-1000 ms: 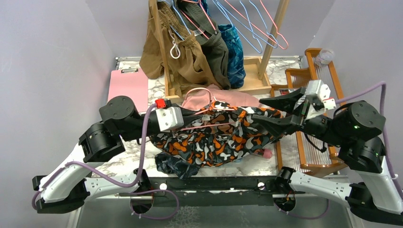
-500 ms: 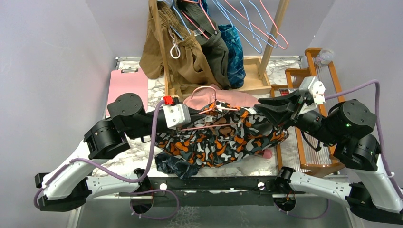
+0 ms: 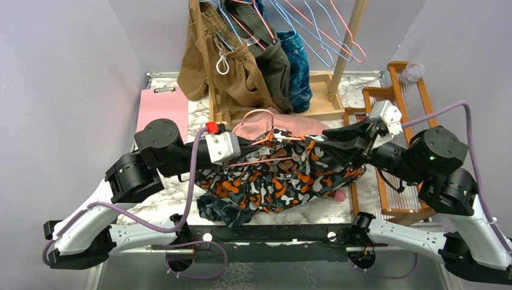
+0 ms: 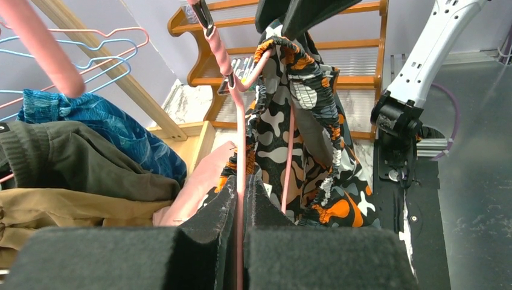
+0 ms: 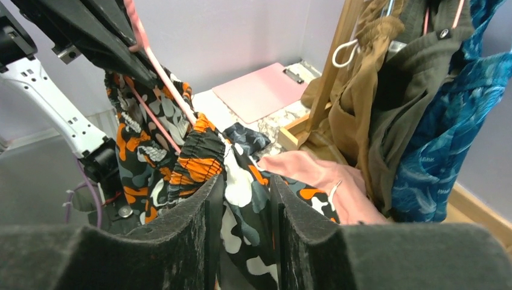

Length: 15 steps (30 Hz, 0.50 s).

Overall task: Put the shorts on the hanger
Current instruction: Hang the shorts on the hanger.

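The camouflage-print shorts [image 3: 278, 175] hang in the air over the middle of the table, their waistband threaded on the pink wire hanger [image 3: 261, 161]. My left gripper [image 3: 256, 147] is shut on the hanger's wire [image 4: 241, 133], which runs straight between its pads [image 4: 243, 187]. The elastic waistband [image 4: 302, 96] bunches at the hanger's far shoulder. My right gripper [image 3: 331, 147] reaches in from the right. In its wrist view the jaws [image 5: 244, 184] stand a little apart with a fold of the shorts [image 5: 193, 160] between them. The hanger [image 5: 163, 72] slants up to the left there.
A wooden rack [image 3: 208, 60] at the back holds brown, olive and blue garments plus light-blue and pink hangers [image 3: 320, 36]. Dusty-pink shorts [image 3: 296, 125] lie behind the held pair and dark leaf-print shorts [image 3: 218, 209] below it. A pink clipboard [image 3: 162, 109] lies left; a wooden frame [image 3: 407, 96] stands right.
My right arm has swung inward to the left, and its jaws now straddle the shorts' fabric more narrowly than a second ago. The left arm shifted slightly right, still holding the hanger.
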Tool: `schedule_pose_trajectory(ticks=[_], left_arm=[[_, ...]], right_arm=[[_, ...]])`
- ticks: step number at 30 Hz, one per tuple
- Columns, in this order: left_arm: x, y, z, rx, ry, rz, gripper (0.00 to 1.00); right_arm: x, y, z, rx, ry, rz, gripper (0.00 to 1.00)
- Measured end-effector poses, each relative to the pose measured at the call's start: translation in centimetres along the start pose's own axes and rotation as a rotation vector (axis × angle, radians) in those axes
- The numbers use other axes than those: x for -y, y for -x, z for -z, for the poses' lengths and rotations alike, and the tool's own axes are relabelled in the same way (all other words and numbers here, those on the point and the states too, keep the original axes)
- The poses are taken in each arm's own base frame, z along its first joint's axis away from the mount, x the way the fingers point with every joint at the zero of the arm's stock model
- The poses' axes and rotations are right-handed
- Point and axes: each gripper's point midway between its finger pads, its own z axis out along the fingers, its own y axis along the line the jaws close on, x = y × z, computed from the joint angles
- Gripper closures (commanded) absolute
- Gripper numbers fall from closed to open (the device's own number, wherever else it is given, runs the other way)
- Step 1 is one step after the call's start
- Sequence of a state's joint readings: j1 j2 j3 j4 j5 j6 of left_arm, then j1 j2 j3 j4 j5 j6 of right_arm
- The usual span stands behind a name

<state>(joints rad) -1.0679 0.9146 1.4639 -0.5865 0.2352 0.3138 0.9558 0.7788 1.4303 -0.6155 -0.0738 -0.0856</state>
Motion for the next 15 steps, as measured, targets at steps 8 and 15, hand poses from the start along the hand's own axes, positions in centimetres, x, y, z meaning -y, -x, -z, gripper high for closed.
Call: schedule_pose_trajectory(ticks=[8,15], left_arm=[[0.14,-0.39,0.07,-0.016,-0.004,0.01,1.0],[0.15,-0.37,0.07,-0.015,-0.004,0.011,1.0]], right_arm=[[-0.1,-1.15,-0.23,-0.029,0.002,-0.007,0.91],[0.76,-0.86,0.33,-0.018,-0.05,-0.01,0.99]])
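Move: The waistband corner over the hanger's right end sits right at the right hand's parted fingertips, about 2 cm to its left and 1 cm lower. The hanger's hook lies about 13 cm left and some 6 cm farther out than the right hand; the hanger's lower bar lies roughly 11 cm left and 5 cm back. From the left hand, which already grips the hanger, the waistband corner is about 12 cm right and 1 cm ahead. Down about 1 cm onto the shorts' waistband corner goes the right hand, its partly open fingers closing all the way to pinch the fabric beside the hanger's end; it then eases just under 1 cm to the right, away from the hanger. The left hand stays, keeping its grip on the hanger. ##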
